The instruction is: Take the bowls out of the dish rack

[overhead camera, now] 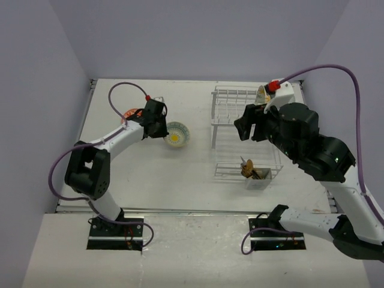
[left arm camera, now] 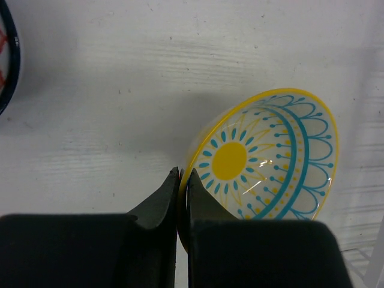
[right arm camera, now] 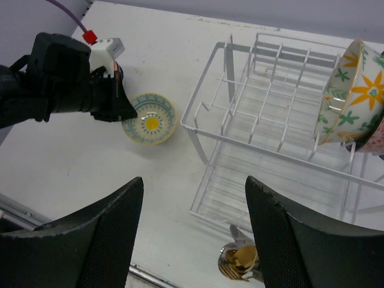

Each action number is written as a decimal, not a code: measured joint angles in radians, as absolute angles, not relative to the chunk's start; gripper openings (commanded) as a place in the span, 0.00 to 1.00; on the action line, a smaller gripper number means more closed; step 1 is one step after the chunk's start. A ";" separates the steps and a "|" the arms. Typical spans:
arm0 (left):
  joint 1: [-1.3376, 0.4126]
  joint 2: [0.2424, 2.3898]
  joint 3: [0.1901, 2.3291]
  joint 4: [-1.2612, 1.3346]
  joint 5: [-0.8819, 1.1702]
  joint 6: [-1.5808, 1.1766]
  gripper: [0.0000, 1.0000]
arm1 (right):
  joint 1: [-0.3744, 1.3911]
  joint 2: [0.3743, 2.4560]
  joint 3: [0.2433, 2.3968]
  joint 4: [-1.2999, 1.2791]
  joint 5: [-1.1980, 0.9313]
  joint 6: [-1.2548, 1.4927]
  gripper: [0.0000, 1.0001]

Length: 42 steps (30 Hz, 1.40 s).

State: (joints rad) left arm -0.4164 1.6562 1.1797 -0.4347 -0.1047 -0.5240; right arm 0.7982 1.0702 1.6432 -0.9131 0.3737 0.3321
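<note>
A yellow-rimmed bowl [overhead camera: 176, 135] with a teal and yellow sun pattern lies left of the dish rack [overhead camera: 213, 135]. My left gripper [left arm camera: 182, 174] is shut on the near rim of this bowl [left arm camera: 270, 156], which tilts low over the table. My right gripper [right arm camera: 193, 183] hangs open and empty above the rack. A bowl with orange stars [right arm camera: 351, 90] stands on edge at the rack's far right, with a pink bowl [right arm camera: 375, 135] tucked behind it.
A red-orange bowl with a dark rim [overhead camera: 131, 113] sits on the table just left of the left gripper [overhead camera: 159, 126]. A small white caddy of cutlery [overhead camera: 258, 174] stands at the rack's near right corner.
</note>
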 measured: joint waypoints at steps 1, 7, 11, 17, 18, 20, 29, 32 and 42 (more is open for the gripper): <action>-0.406 1.680 1.180 -0.420 -0.083 -0.525 0.00 | 0.798 1.050 1.623 -0.917 0.367 0.330 0.70; -0.364 1.793 1.180 -0.353 0.012 -0.540 0.00 | 0.798 1.000 1.545 -0.929 0.324 0.308 0.71; -0.348 1.839 1.180 -0.296 0.066 -0.562 0.10 | 0.798 1.009 1.531 -0.929 0.310 0.297 0.71; -0.347 1.845 1.168 -0.265 0.078 -0.567 0.58 | 0.798 1.028 1.538 -0.929 0.330 0.281 0.71; -0.347 1.838 1.159 -0.263 0.080 -0.573 0.61 | 0.798 1.041 1.547 -0.931 0.350 0.276 0.70; -0.347 1.804 1.132 -0.262 0.084 -0.580 0.73 | 0.796 1.091 1.592 -0.952 0.404 0.264 0.70; -0.418 1.349 1.100 -0.343 0.072 -0.571 1.00 | 0.753 1.341 1.737 -0.998 0.776 0.156 0.69; -0.460 1.146 1.097 -0.374 0.044 -0.551 1.00 | 0.721 1.408 1.785 -1.015 0.866 0.114 0.66; -0.467 0.836 0.918 -0.516 -0.107 -0.441 1.00 | 0.666 1.540 1.853 -0.984 1.070 -0.029 0.49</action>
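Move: The yellow-rimmed bowl, held by its rim in the left hand, is bound for bare table about 6 cm to that hand's right, 2 cm ahead and 10 cm below. The red-patterned stack stands roughly 12 cm left, 7 cm ahead and 8 cm lower. For the empty right hand, the flower bowl in the rack's upper tier is some 16 cm ahead, 10 cm right and 9 cm down, with the pink bowl 4 cm beyond it to the right. The yellow-rimmed bowl, still pinched at its rim, is lowered about 6 cm to the table by the left hand, whose fingers then open wide; the hand rises steeply and draws back, dipping and drifting left at the end. Meanwhile the right hand sinks slightly, pauses, then swings some 13 cm forward and 9 cm right towards the flower bowl, turning clockwise and rolling its left side down, fingers narrowing partway. ##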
